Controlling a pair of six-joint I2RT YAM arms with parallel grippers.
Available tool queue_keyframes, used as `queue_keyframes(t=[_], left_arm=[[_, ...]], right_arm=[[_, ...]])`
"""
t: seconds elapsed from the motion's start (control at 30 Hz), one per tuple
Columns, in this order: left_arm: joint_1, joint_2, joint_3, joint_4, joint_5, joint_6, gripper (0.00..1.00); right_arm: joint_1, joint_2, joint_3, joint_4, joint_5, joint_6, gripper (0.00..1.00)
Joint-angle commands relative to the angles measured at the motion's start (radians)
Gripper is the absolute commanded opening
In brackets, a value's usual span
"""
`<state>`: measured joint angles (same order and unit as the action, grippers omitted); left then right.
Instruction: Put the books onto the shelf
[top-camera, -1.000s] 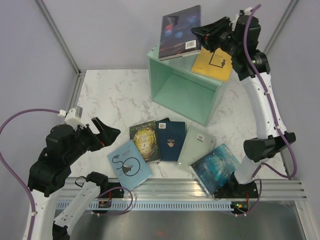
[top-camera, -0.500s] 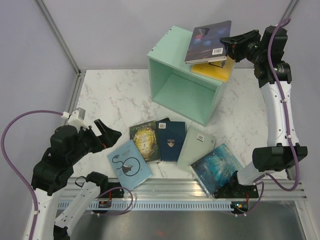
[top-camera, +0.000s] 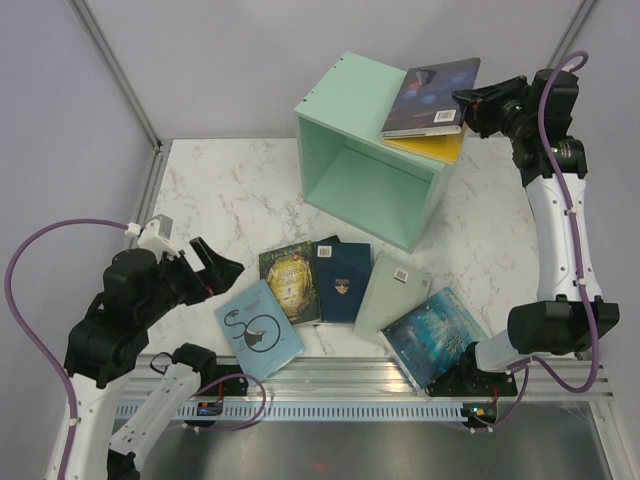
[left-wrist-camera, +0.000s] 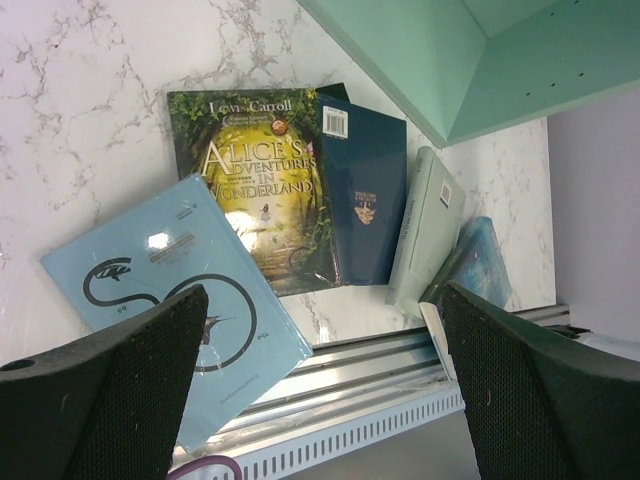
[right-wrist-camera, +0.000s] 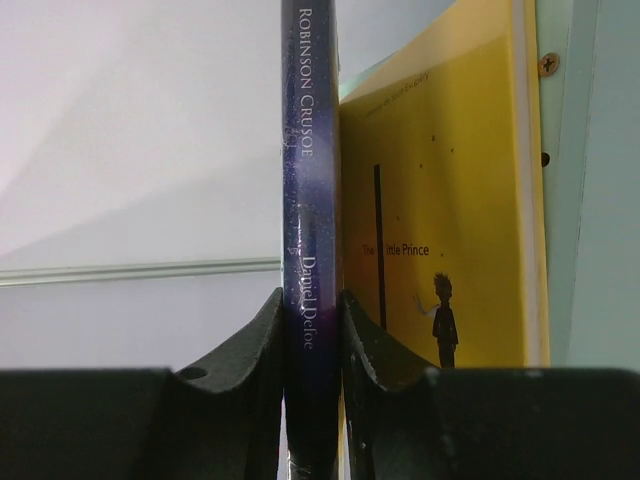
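Note:
The mint-green shelf (top-camera: 350, 100) stands at the back, its open face toward me. A yellow book (top-camera: 442, 149) lies flat on its top. My right gripper (top-camera: 466, 104) is shut on the spine of a dark book (top-camera: 432, 92), held nearly flat just over the yellow one. The right wrist view shows the fingers (right-wrist-camera: 262, 340) clamping that dark spine (right-wrist-camera: 310, 150) beside the yellow cover (right-wrist-camera: 450, 220). Several books lie in a row near the front edge: light blue with a swirl (top-camera: 258, 330), green-gold (top-camera: 290, 282), navy (top-camera: 342, 280), pale mint (top-camera: 392, 290) and icy blue (top-camera: 432, 335). My left gripper (top-camera: 215, 265) hangs open to their left.
A metal rail (top-camera: 360, 375) runs along the table's near edge, and the light blue and icy blue books overhang it. Grey walls and a slanted frame post (top-camera: 115, 70) close in the back and left. Bare marble (top-camera: 215, 190) lies left of the shelf.
My right arm has swung the dark book rightward and down, from tilted above the shelf's top to nearly flat over the yellow book. The left arm has barely moved.

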<state>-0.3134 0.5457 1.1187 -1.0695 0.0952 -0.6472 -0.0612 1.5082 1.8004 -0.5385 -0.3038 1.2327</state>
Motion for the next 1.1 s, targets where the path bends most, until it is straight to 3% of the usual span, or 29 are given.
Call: queue_keyframes(t=[0.0,0.37,0.4,0.43,0.5,0.53,0.77,0.83,1.07], left_arm=[[0.004,0.016,0.009,-0.001,-0.005,-0.031,1.00],[0.004,0.048,0.018,-0.001,-0.005,-0.031,1.00],[0.005,0.051,0.018,-0.001,-0.005,-0.031,1.00],[0.004,0.051,0.018,-0.001,-0.005,-0.031,1.00],[0.004,0.056,0.018,-0.001,-0.005,-0.031,1.00],[0.005,0.054,0.018,-0.001,-0.005,-0.031,1.00],[0.005,0.063,0.018,-0.001,-0.005,-0.031,1.00],[0.005,0.069,0.013,-0.001,-0.005,-0.031,1.00],[0.005,0.100,0.010,-0.001,-0.005,-0.031,1.00]], right_arm=[[0.000,-0.062,-0.001,0.132,0.014,0.004,0.00],[-0.009,-0.108,-0.136,0.118,0.017,-0.033,0.02],[-0.011,-0.106,-0.142,0.111,0.011,-0.038,0.07],[-0.012,-0.106,-0.150,0.104,0.003,-0.041,0.21],[-0.017,-0.105,-0.151,0.074,0.009,-0.052,0.33],[-0.020,-0.103,-0.139,0.054,0.020,-0.067,0.44],[-0.058,-0.051,-0.021,-0.139,0.037,-0.183,0.75],[-0.060,-0.031,0.020,-0.201,0.040,-0.216,0.81],[-0.084,-0.016,0.109,-0.376,0.141,-0.361,0.83]])
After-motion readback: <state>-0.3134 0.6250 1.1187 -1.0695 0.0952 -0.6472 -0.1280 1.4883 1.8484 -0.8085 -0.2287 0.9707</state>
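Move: The right hand holds the dark Robinson Crusoe book pinched by its spine. The yellow book it goes onto is centred about 5 cm to this hand's left, 3 cm back and some 4 cm below. The green shelf's top board is centred roughly 12 cm left, 2 cm back and 6 cm below. From the idle left hand, the yellow book lies about 26 cm ahead, 37 cm right and perhaps 10 cm higher. Still pinching the dark book's spine, the right hand lowers it about 2 cm towards the yellow book, easing back a little. Its fingers then open wide and let go of the spine, and the hand pulls away some 4 cm to the right, also down and back, rolling about 15 degrees so its left side drops and the fingers tip downward. ##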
